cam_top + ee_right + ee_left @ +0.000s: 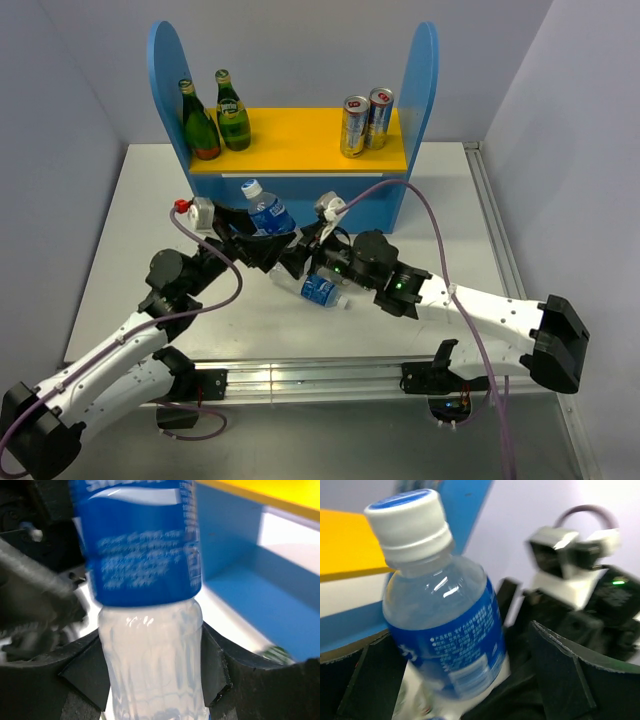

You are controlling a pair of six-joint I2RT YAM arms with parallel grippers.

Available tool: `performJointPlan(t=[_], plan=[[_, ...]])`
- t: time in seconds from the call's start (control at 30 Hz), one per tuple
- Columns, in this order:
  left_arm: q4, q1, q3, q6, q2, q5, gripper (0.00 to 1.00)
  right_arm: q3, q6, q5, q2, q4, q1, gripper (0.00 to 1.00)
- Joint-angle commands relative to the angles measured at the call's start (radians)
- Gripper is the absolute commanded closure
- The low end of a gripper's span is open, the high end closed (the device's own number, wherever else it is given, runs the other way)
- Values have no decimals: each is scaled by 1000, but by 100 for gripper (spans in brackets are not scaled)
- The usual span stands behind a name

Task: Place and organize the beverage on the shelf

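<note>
A clear water bottle point(265, 212) with a blue label and a white cap leans to the left in front of the shelf point(300, 140), between both grippers. My right gripper point(290, 255) is shut on its clear lower body point(150, 660), with both pads against it. My left gripper point(256, 238) is open around the labelled part point(445, 630), and there is a gap between the bottle and its right finger point(560, 675). A second water bottle point(318, 290) lies on its side on the table below the grippers.
Two green glass bottles point(215, 120) stand at the left of the shelf's yellow board and two cans point(365, 120) at its right. The blue side panels point(165, 70) rise at both ends. The lower bay point(240, 580) opens behind the held bottle.
</note>
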Motion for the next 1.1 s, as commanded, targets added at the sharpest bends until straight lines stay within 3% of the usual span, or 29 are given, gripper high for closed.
performJointPlan(t=[0.0, 0.17, 0.3, 0.53, 1.07], plan=[[-9, -8, 39, 129, -143, -132, 1, -15, -61, 372, -106, 50, -62, 100], [-97, -8, 26, 212, -178, -267, 1, -76, -58, 464, -168, 51, -165, 100], [-81, -10, 4, 220, -162, -267, 1, -111, -48, 503, -198, 68, -243, 100], [-51, -8, -13, 233, -134, -267, 1, -179, -53, 596, -211, 138, -255, 100], [-20, -8, -57, 250, -117, -267, 1, -163, -53, 634, 15, 267, -303, 100]])
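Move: The right fingers already hold the blue-labelled bottle low down, leaning left. The lower compartment's right part lies about 34 cm ahead of the right hand, 17 to its right and 14 below; the nearer can, on the board over it, about 36 ahead, 15 right, 5 above. The two green-capped bottles stand about 20 ahead, 3 right and 16 ahead, 12 right, some 19 lower. From the left hand, open around the bottle's upper part, that compartment spot is about 33 ahead, 25 right, 20 below. Keep the right grip and sweep the bottle out from between the left fingers, right some 18 cm and forward over the green-capped bottles towards the shelf's right part, sinking steadily and turning the hand clockwise about 50 degrees to face the shelf; finish easing forward and down. Meanwhile swing the wide-open left gripper some 5 cm left, rising briefly, then settling back down and slightly forward, turning counter-clockwise. ##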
